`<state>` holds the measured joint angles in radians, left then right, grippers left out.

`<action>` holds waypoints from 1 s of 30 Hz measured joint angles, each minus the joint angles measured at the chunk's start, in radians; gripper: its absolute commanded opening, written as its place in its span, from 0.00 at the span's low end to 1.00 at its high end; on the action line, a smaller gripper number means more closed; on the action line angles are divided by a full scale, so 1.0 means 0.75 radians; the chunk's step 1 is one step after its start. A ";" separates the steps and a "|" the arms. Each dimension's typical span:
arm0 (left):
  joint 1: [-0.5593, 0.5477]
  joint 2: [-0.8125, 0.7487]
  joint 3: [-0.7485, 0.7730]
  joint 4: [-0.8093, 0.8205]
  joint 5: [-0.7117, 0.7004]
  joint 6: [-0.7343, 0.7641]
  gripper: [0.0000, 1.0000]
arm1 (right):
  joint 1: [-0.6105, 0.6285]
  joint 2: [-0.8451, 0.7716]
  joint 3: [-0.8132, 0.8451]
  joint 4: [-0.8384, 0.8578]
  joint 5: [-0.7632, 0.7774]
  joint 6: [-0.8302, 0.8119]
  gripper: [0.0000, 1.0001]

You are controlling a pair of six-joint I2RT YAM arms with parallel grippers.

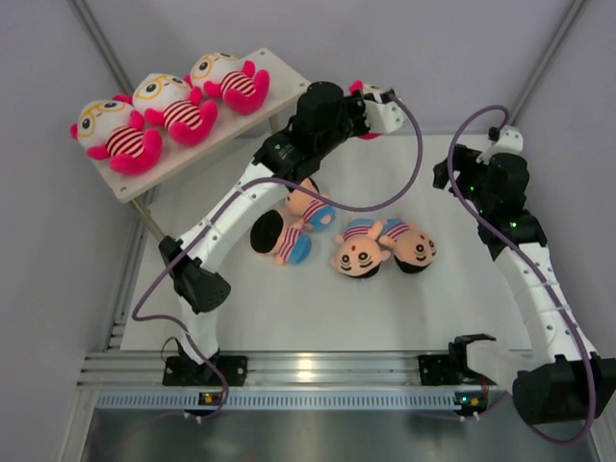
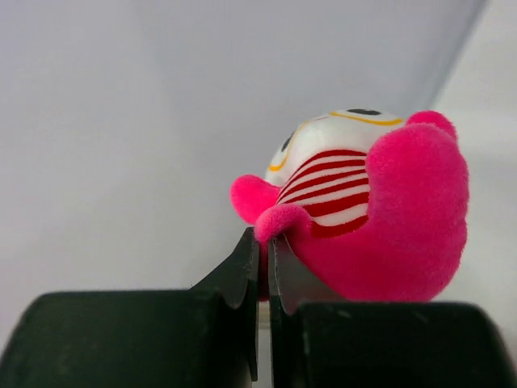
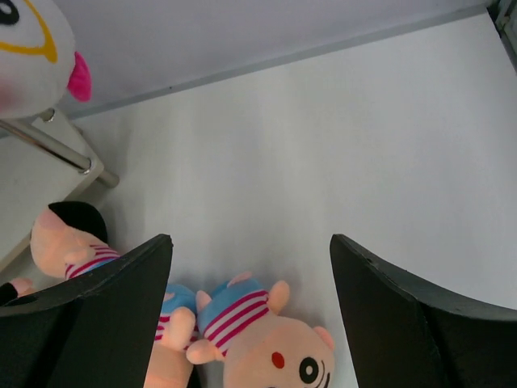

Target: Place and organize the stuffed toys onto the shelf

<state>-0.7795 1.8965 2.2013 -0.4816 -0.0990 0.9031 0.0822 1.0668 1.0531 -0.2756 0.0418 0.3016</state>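
Three white-headed, pink-limbed stuffed toys sit in a row on the cream shelf at the back left. My left gripper hovers past the shelf's right end. In the left wrist view the left gripper is shut on a pink limb of a fourth such toy. Several peach-faced toys lie on the table, two under the left arm and two in the middle. My right gripper stands to their right. The right gripper is open and holds nothing, with a peach-faced toy below it.
The shelf's thin metal leg stands at the left of the right wrist view, under a white toy head. Grey walls enclose the white table on three sides. A purple cable loops over the table.
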 measured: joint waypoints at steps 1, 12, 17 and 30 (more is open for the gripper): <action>0.001 0.036 0.031 0.092 -0.031 0.017 0.00 | 0.000 -0.008 0.000 0.005 0.003 0.010 0.79; 0.086 0.256 0.173 0.738 -0.381 0.099 0.00 | 0.000 -0.023 -0.026 -0.002 0.024 0.021 0.79; 0.171 0.256 0.139 0.833 -0.529 0.096 0.00 | 0.000 -0.026 -0.051 0.000 0.024 0.021 0.79; 0.240 0.098 -0.183 0.874 -0.738 -0.017 0.00 | 0.000 -0.061 -0.098 -0.002 0.025 0.015 0.79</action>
<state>-0.5999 1.9697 2.0640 0.1738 -0.6525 0.8906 0.0822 1.0210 0.9794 -0.2771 0.0605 0.3130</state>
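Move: The pink stuffed toy hangs by one foot from the left hand; the free far-right end of the shelf's top board lies about 13 cm ahead, 18 cm to the left and some 5 cm lower. The third pink toy sits about 6 cm ahead and 31 cm to the left, the middle one roughly level ahead and 44 cm left, both near hand height. From the right hand, that free end is about 20 cm ahead, 38 cm left and 8 cm above. Still pinching the pink toy's foot between shut fingers, the left hand first lifts it about 8 cm while going forward, then swings left some 15 cm over the shelf's free end, sinking about 4 cm towards the board at the finish. On the way the wrist turns counter-clockwise about 40 degrees and tips the fingers upward. ##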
